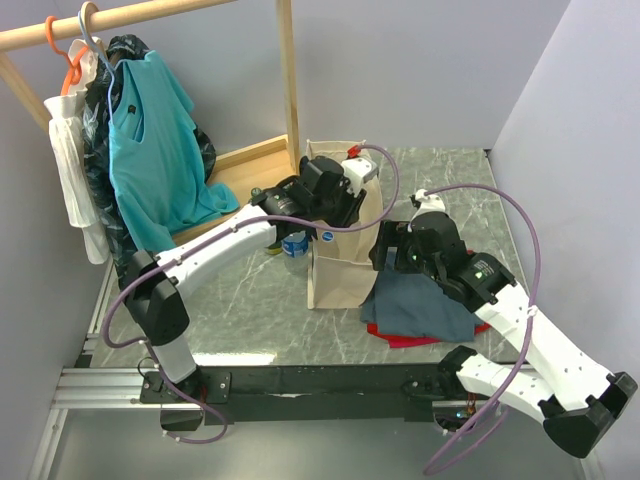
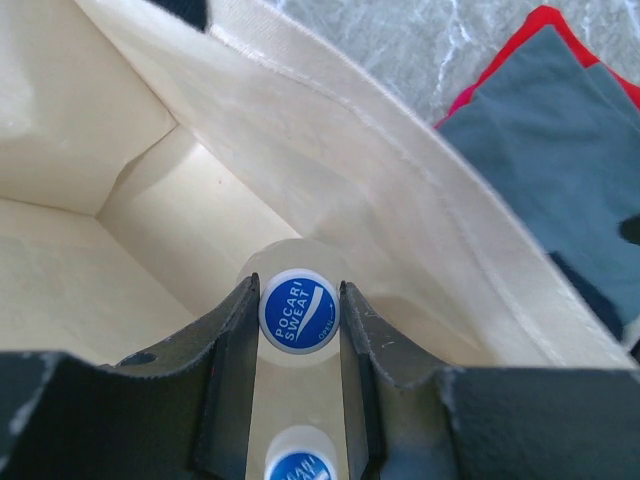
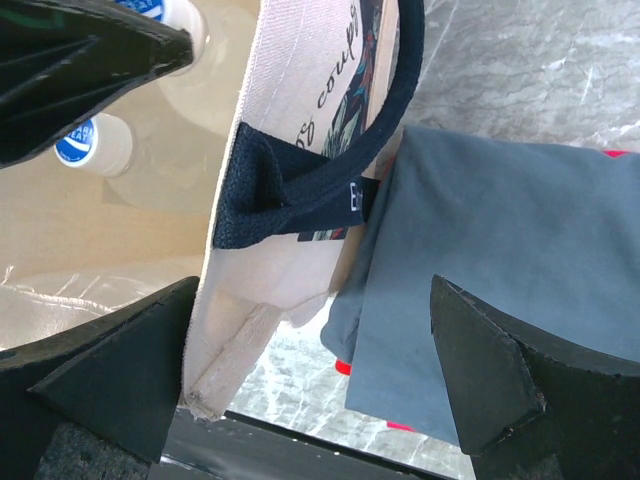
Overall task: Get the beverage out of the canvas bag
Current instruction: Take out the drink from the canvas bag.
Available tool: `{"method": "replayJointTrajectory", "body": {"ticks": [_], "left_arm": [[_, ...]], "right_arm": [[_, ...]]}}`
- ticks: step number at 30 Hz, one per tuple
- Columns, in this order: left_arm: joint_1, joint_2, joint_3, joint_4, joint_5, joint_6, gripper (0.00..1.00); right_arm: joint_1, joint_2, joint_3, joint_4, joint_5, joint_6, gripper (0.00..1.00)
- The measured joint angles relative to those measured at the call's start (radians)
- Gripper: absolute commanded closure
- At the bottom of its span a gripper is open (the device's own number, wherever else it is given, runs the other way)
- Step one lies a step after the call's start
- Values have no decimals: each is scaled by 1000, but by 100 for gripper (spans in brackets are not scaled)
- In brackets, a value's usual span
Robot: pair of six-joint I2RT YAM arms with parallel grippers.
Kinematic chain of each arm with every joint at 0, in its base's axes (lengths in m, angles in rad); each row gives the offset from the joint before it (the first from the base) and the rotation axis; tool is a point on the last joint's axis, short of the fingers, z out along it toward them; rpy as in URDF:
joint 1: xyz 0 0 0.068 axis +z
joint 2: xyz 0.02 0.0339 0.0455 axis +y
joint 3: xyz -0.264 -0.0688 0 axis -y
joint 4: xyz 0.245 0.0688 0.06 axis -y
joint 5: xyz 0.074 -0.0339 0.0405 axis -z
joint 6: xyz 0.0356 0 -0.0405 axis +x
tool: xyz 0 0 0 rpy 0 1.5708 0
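Note:
The canvas bag (image 1: 340,272) stands upright mid-table, beige with navy handles (image 3: 330,190). My left gripper (image 2: 297,292) reaches down into it and is shut on the blue-and-white cap of a beverage bottle (image 2: 298,308). A second capped bottle (image 2: 298,470) stands in the bag just nearer the wrist, and its cap (image 3: 88,146) also shows in the right wrist view. My right gripper (image 3: 310,390) is open at the bag's right side, and the bag's upper wall (image 3: 235,300) hangs between its fingers without being pinched. In the top view the left gripper (image 1: 343,192) covers the bag's mouth.
A folded grey-blue cloth (image 1: 420,305) over a red one (image 1: 400,338) lies against the bag's right side, under my right gripper (image 1: 390,250). Another bottle with a blue label (image 1: 293,244) stands on the table left of the bag. A clothes rack with hanging garments (image 1: 150,150) fills the back left.

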State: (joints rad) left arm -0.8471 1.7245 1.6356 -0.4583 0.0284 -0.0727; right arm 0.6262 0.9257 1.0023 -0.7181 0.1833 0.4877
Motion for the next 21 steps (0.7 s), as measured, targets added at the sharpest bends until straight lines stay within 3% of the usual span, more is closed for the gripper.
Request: {"method": "replayJointTrajectory", "body": {"ticks": [5,11,18,19,21], "left_arm": [[13,19,-47,42,0,-8,83],[20,42,-59,108,-3,-23,71],[20,42,-60,111,-3,-26,45],[20,42,-60,119,-2,-29,37],[20,40,-60,135,0,-28,34]], "right_arm": [[0,6,1,0,2,-7,0],[0,13,6,0,4,-11,0],[0,16,7,0,7,-14,0],[0,17,7,0,7,-14,0],[0,19,7,0,8,-14,0]]}}
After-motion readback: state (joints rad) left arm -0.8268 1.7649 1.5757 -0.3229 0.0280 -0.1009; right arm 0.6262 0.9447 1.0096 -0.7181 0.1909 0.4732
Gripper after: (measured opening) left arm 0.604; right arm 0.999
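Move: My left hand already pinches the blue-capped drink bottle by its cap inside the canvas bag. The bottle's middle hangs about 10 cm straight below my fingers, with the bag floor some 23 cm down. A second blue-capped bottle stands about 5 cm left and 3 cm back; outside the bag, the blue-labelled bottle is roughly 13 cm left and 6 cm back. From my right hand, the pinched bottle is about 9 cm left, 5 cm forward and 8 cm down. Still pinching the cap, I lower my left hand about 2.5 cm towards the bag floor while easing it some 2 cm forward, away from the second bottle. I hold there briefly, then spread the fingers off both sides of the cap and begin to rise slightly. ##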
